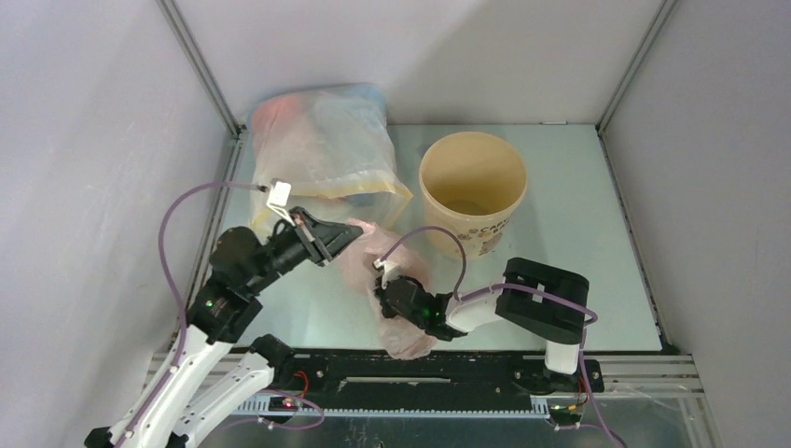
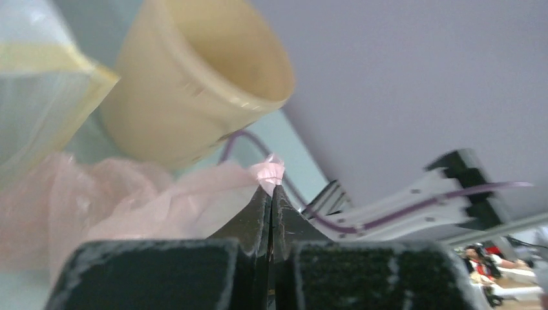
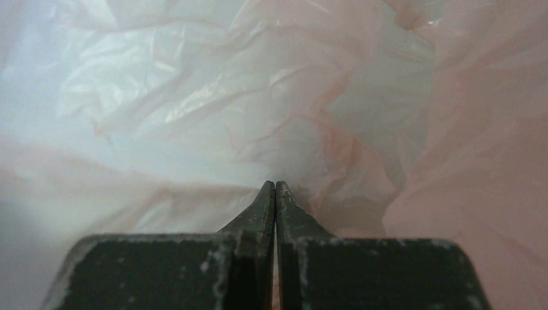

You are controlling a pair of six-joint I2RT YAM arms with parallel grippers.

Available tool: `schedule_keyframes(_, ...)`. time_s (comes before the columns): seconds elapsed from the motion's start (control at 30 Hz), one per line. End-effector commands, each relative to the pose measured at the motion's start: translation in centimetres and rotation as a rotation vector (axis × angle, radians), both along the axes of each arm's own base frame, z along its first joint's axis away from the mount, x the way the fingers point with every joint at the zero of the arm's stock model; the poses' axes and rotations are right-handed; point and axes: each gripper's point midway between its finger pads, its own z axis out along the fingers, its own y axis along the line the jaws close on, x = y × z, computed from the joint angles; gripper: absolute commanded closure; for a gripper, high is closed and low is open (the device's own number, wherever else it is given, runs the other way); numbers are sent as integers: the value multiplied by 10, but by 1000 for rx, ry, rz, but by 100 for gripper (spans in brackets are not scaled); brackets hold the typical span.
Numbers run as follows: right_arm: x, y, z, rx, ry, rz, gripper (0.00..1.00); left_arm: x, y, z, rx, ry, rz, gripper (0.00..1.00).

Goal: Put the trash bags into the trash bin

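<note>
The pale-pink trash bag [image 1: 403,334] lies crumpled on the table, in front of and left of the trash bin [image 1: 473,187], a tan paper bucket standing upright with its mouth open. My left gripper [image 1: 355,234] is shut on the bag's upper edge. In the left wrist view a pink tuft [image 2: 270,170] pokes out past the closed left gripper [image 2: 271,188], with the bin [image 2: 194,84] beyond. My right gripper [image 1: 385,297] is shut low in the bag's middle. In the right wrist view the bag's film [image 3: 258,97] fills the frame around the right gripper [image 3: 275,185], and a thin pink sliver shows between its jaws.
A big clear whitish sack [image 1: 322,140] with a yellow hem stands at the back left, touching the pink bag's far side. Grey enclosure walls close in on three sides. The black rail [image 1: 420,373] with the arm bases runs along the near edge.
</note>
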Motion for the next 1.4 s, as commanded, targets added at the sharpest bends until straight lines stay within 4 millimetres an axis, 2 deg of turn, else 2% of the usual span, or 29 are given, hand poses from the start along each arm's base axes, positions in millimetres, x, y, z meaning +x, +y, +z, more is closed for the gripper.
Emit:
schedule_keyframes(0.0, 8, -8, -1, -34, 37, -58, 100, -34, -5, 75, -137, -112, -131, 100)
schedule_keyframes(0.2, 20, -27, -6, -169, 47, -146, 100, -63, -11, 110, -220, -140, -268, 100)
schedule_keyframes(0.33, 25, -35, 2, -184, 39, -169, 100, -77, -5, 130, -245, -188, -284, 100)
schedule_keyframes(0.43, 25, -34, 19, -174, 5, -151, 100, -71, -6, 120, -221, -173, -271, 99)
schedule_keyframes(0.53, 23, -31, 44, -152, -46, -126, 100, -58, -11, 98, -191, -123, -248, 99)
schedule_keyframes(0.7, 16, -31, 87, -116, -122, -93, 96, -45, -14, 74, -145, -91, -219, 99)
schedule_keyframes(0.8, 13, -33, 108, -95, -152, -74, 94, -41, -16, 64, -124, -76, -216, 98)
schedule_keyframes(0.93, 12, -40, 128, -69, -166, -78, 85, -39, -19, 60, -115, -62, -227, 98)
schedule_keyframes(1.1, 2, -43, 142, -35, -144, -34, 67, -35, -15, 59, -100, -75, -192, 98)
schedule_keyframes(1.23, -5, -45, 139, -34, -137, -7, 66, -28, -8, 56, -80, -91, -133, 98)
schedule_keyframes(1.37, -19, -43, 137, -107, -228, 31, 65, -23, -3, 60, -52, -95, -92, 98)
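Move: The pink bag lies about the right hand, its middle some 2 cm to the right and 4 cm above the closed fingers. The left hand pinches the bag's rim, with the middle about 25 cm below and 5 cm to its right. From the right hand, the trash bin stands about 17 cm ahead and 18 cm right, and the white bag about 28 cm ahead and 12 cm left. Right hand sweeps right, rises about 13 cm inside the bag and part-opens; left raises the pinched rim. ##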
